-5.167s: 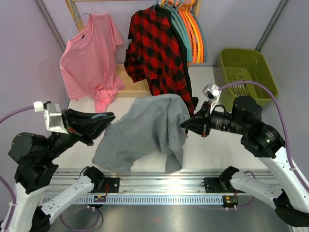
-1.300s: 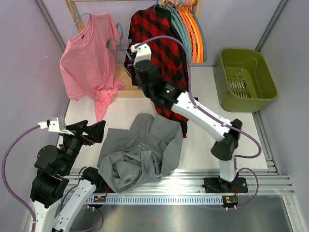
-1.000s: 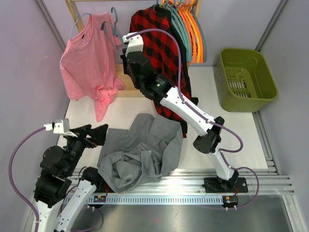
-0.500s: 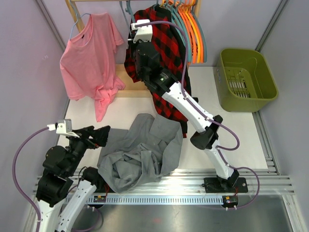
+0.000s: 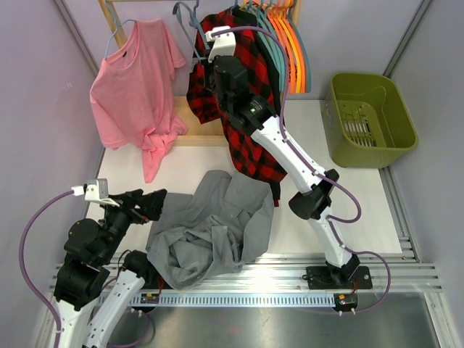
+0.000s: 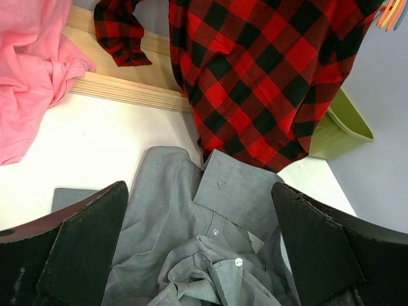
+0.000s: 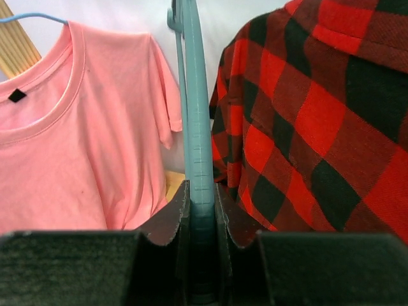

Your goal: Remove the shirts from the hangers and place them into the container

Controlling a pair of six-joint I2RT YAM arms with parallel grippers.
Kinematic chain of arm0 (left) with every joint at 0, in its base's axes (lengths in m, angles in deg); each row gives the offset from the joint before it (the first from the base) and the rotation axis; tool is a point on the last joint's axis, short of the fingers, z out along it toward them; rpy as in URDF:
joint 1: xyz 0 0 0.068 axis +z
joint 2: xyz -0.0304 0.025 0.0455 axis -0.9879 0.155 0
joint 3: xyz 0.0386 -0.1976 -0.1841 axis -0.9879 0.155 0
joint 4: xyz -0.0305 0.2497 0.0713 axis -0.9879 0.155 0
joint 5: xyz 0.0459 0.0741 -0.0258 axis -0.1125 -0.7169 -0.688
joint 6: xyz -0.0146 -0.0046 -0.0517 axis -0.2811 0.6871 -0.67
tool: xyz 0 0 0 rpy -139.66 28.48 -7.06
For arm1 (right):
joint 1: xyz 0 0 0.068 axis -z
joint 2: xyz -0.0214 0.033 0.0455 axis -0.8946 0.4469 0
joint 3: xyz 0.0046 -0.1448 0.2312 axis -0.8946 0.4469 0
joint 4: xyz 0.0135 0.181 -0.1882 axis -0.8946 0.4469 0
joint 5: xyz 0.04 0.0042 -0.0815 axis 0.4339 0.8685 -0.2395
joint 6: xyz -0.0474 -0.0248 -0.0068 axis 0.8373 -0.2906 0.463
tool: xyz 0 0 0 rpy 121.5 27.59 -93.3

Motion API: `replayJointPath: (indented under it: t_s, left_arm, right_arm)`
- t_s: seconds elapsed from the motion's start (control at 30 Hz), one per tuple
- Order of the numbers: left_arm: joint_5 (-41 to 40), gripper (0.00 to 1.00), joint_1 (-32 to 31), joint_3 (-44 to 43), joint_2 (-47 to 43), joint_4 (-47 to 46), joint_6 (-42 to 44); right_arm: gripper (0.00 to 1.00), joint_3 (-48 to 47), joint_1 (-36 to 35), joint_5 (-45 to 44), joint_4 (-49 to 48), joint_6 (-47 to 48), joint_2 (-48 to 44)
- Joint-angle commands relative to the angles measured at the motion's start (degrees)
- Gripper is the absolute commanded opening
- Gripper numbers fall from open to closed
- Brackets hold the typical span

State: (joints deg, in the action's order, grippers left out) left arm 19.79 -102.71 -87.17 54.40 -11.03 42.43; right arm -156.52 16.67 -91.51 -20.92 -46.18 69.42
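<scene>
A grey shirt lies crumpled on the table, off any hanger, and shows buttons and collar in the left wrist view. My left gripper hovers open at its left edge, with nothing between the fingers. My right gripper is shut on a bare teal hanger, raised high at the rack between the pink t-shirt and the red-and-black plaid shirt. Both of those shirts hang on hangers. The olive-green container stands at the right.
Several bare teal and orange hangers hang on the rail right of the plaid shirt. The rack's wooden base runs along the table's back, with a wooden post at the left. Purple walls close in both sides.
My right arm has carried the teal hanger up and to the right, from in front of the pink t-shirt towards the rail. The left arm has edged slightly towards the grey shirt.
</scene>
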Motion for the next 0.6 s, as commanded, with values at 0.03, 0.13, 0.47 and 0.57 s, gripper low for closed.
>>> replayJointPath:
  t_s: [0.03,0.13,0.47,0.57]
  left_arm:
    - [2.02,0.99,0.01,-1.94,-0.59,-0.53,-1.09]
    - [2.11,0.99,0.01,-2.03,-0.77,-0.36,-1.18]
    - [1.67,0.99,0.01,-2.91,-1.38,0.26,-1.36]
    - [1.14,0.99,0.01,-3.09,-1.82,0.34,-0.92]
  right_arm:
    - [0.00,-0.55,0.55,5.21,4.29,-2.75,-1.60]
    - [0.00,-0.46,0.47,7.05,5.70,-3.72,-2.13]
    - [0.99,13.63,-1.20,8.21,9.83,-3.72,-10.90]
    - [1.00,32.92,-5.05,5.92,4.05,-1.97,-21.44]
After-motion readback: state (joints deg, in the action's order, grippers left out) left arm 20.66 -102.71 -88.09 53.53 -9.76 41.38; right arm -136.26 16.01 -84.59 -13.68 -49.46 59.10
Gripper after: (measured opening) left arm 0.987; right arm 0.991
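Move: The spot on the clothes rail for the empty blue hanger already in my right fingers lies about 18 cm ahead, 3 cm left and 12 cm above that hand. The plaid shirt's middle is some 12 cm ahead, 11 cm right and 15 cm below; the pink shirt's is roughly 14 cm ahead, 20 cm left and 12 cm below. From my left hand, the rail spot is about 50 cm ahead, 11 cm right and 26 cm up. I ease my right hand down about a centimetre, still pinching the near end of the empty hanger, to settle its hook on the rail. Then I spread my fingers wide, let the hanger go and drop quickly away from the rail, some 6 cm farther down and 3 cm back, my fingers tipping down about 10 degrees. ##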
